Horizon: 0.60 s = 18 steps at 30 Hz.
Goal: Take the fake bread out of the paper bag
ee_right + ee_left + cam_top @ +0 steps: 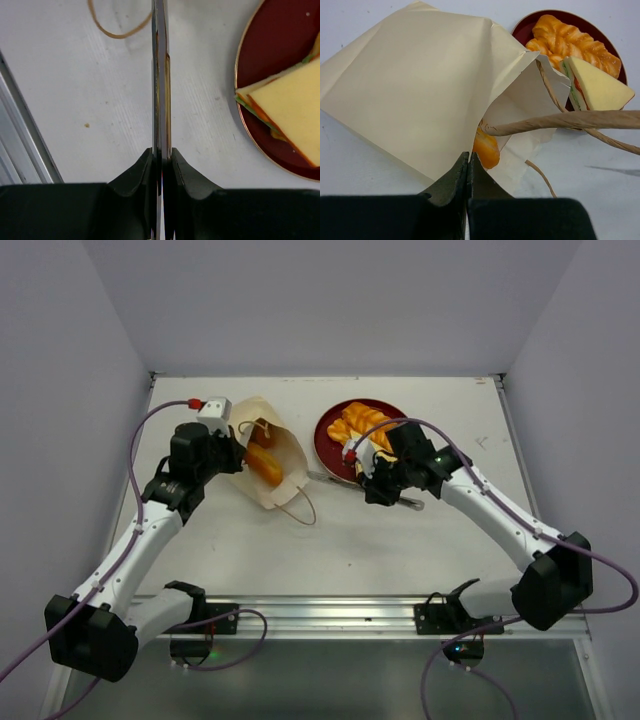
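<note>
The cream paper bag [285,455] [420,85] lies on its side, mouth toward the red plate [325,440] [522,30]. A long orange roll [263,462] [486,147] lies inside the mouth. My left gripper [232,452] [468,157] is shut on the bag's paper edge. On the plate rest a ridged orange bread [355,425] [570,40] and a pale triangular sandwich slice [597,90] [295,100]. My right gripper [378,488] [161,152], just in front of the plate, is shut on thin metal tongs [325,477] [160,75] squeezed flat, pointing toward the bag.
One of the bag's brown cord handles [300,508] [570,120] [120,30] loops over its mouth; the other lies on the white table at the bag's front right. A metal rail [330,612] runs along the near edge. Grey walls stand on the left, back and right.
</note>
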### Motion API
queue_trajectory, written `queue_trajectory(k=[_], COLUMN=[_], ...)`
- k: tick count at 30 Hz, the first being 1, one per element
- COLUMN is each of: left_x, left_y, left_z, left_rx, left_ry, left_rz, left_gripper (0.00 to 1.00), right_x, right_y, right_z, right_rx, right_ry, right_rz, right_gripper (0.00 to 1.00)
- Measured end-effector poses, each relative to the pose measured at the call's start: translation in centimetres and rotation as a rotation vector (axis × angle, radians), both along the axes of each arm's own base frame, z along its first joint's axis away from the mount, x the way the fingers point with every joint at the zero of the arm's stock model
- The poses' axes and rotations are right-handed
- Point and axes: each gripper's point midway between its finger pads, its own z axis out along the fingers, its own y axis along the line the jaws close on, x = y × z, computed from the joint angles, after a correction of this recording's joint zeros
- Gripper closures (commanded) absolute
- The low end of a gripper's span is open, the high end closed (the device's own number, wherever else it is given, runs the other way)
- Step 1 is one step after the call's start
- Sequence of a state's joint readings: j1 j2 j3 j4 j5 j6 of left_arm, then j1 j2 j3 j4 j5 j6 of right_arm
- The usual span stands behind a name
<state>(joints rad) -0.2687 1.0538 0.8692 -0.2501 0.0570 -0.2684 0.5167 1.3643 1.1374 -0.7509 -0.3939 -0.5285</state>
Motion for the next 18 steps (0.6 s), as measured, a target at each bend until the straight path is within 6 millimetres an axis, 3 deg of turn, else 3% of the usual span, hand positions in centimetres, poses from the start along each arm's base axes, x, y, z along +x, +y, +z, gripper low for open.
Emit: queue_trajectory(k=[6, 9, 12, 18], left_x=[-0.1, -0.2, -0.3, -0.4], left_y=[-0.3, -0.5, -0.8, -1.1], left_z=[0.0, 0.0, -0.1, 0.0], left_rx=[-0.008, -0.014, -0.021, -0.032], left_ry=[0.002, 0.004, 0.008, 0.012], left_rz=[-0.017, -0.028, -0.043, -0.054], left_gripper=[1.0, 1.0, 1.0, 1.0], right_x=[-3.7, -4.5, -4.0, -0.4], right_y=[3.0, 4.2, 5.2, 7.7], right_z=[2.8, 3.1, 2.6, 0.7], right_rx=[0.053, 0.046, 0.003, -0.109], right_ry=[-0.056, -0.06, -0.069, -0.09], right_rz=[0.13, 0.149, 0.126, 0.034], right_gripper=[0.72, 0.68, 0.62, 0.53])
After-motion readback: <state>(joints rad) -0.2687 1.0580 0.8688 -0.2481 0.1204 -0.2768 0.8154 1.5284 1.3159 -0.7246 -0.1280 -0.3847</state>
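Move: The bread left in the paper bag lies roughly 18 cm to the right gripper's left, 5 cm ahead and 7 cm below it. The bag's lower handle loop is 12 cm left and 3 cm back. The plate's middle is some 10 cm straight ahead, with the sandwich on it 8 cm ahead and 3 cm right. From the left gripper that bread is about 5 cm right, 1 cm back and 12 cm down. Swing the right gripper, still holding the tongs, about 8 cm left towards the bag's mouth: first draw back some 4 cm while lifting 3 cm, then reach forward again and sink. Open the fingers by about a quarter of their range on the way so that the tongs spread. Keep the left gripper shut on the bag's edge, letting it ease about 1 cm right. ##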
